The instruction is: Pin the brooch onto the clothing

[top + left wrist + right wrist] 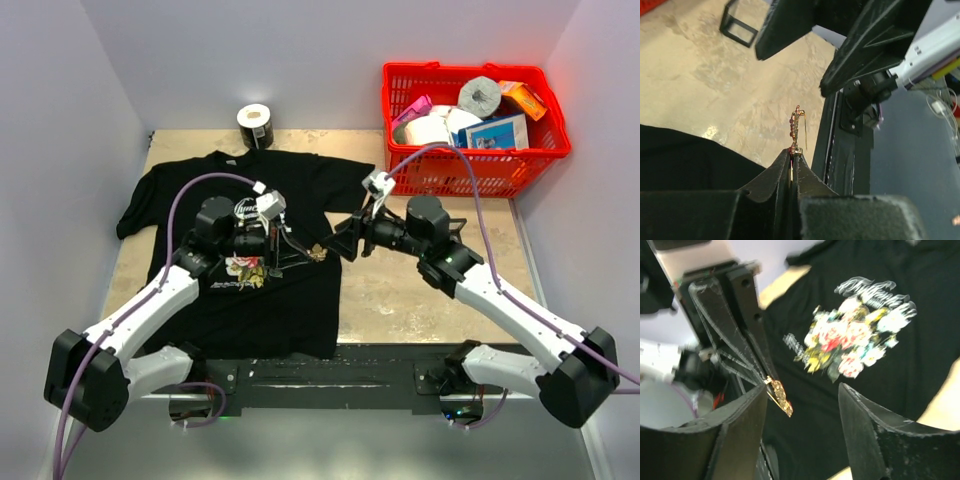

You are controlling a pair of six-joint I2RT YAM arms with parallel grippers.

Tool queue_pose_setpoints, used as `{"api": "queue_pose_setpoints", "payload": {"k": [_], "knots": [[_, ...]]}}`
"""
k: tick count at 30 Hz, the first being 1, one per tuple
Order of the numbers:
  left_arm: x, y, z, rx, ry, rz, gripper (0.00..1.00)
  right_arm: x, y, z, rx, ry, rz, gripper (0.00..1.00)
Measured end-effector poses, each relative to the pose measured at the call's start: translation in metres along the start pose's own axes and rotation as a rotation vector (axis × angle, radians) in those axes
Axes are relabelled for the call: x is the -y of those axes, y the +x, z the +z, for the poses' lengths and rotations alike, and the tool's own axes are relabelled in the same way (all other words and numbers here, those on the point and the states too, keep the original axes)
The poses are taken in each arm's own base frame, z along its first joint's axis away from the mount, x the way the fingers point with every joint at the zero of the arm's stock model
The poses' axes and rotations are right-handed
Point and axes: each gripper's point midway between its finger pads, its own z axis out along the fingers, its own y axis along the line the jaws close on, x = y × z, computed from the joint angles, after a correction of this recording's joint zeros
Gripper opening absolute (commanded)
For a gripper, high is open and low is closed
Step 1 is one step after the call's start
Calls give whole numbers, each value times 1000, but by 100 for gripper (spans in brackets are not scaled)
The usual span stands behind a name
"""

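The black T-shirt [290,300] lies flat on the left half of the table, its rose print [855,335] facing up. My left gripper [794,150] is shut on the base of the tiny gold and pinkish-red brooch [796,127], whose thin pin stands free beside it. The brooch [317,253] hangs above the shirt's right edge. My right gripper [802,390] is open, its fingers near the brooch [780,396] and not touching it. In the left wrist view the right fingers [865,45] loom just beyond the brooch. The two grippers [345,240] meet tip to tip.
A red basket [470,165] of packets and a paper roll stands at the back right. A roll of tape [256,125] sits behind the shirt's collar. Bare tan tabletop [420,300] lies right of the shirt. A small black frame [737,25] stands on the table.
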Motion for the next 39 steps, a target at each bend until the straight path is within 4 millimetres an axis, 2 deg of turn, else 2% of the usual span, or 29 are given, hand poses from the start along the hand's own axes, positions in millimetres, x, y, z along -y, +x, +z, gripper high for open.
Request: {"api": "queue_pose_setpoints", "payload": {"k": [5,8,14,19,29,39], "knots": [[1,24,1,-89,66,-1,0,-7,22,6,-101,-90,-24,54],[3,31,0,-109,86,-2,0,-12,29,6,-129,-136,-31,52],[5,32,0,-116,105,6,0,-21,39,7,-168,-209,-20,48],[6,33,0,-116,106,5,0,-26,39,6,-170,-244,-23,43],[6,32,0,-115,109,5,0,-23,51,11,-199,-260,-6,37],[9,30,0,-110,125,6,0,-26,51,13,-187,-295,-10,27]]}}
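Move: Just beyond the right hand's open fingers, the gold brooch stands about 4 cm to that hand's left, 2 cm back and 2 cm lower. It is already pinched at the tips of the closed left fingers, some 2 cm to the right of the left hand point and level with it. The shirt's flower print lies about 19 cm left of the right hand, 1 cm farther out and roughly 20 cm below. Closing in on the brooch, the right hand sinks and draws back about 4 cm each while reaching some 3 cm left, turning about 20 degrees counter-clockwise and narrowing its fingers to about half their gap around the brooch's free end. The left hand keeps its pinch, eases down and back about 2 cm early on with a slight clockwise turn, then holds nearly still. ##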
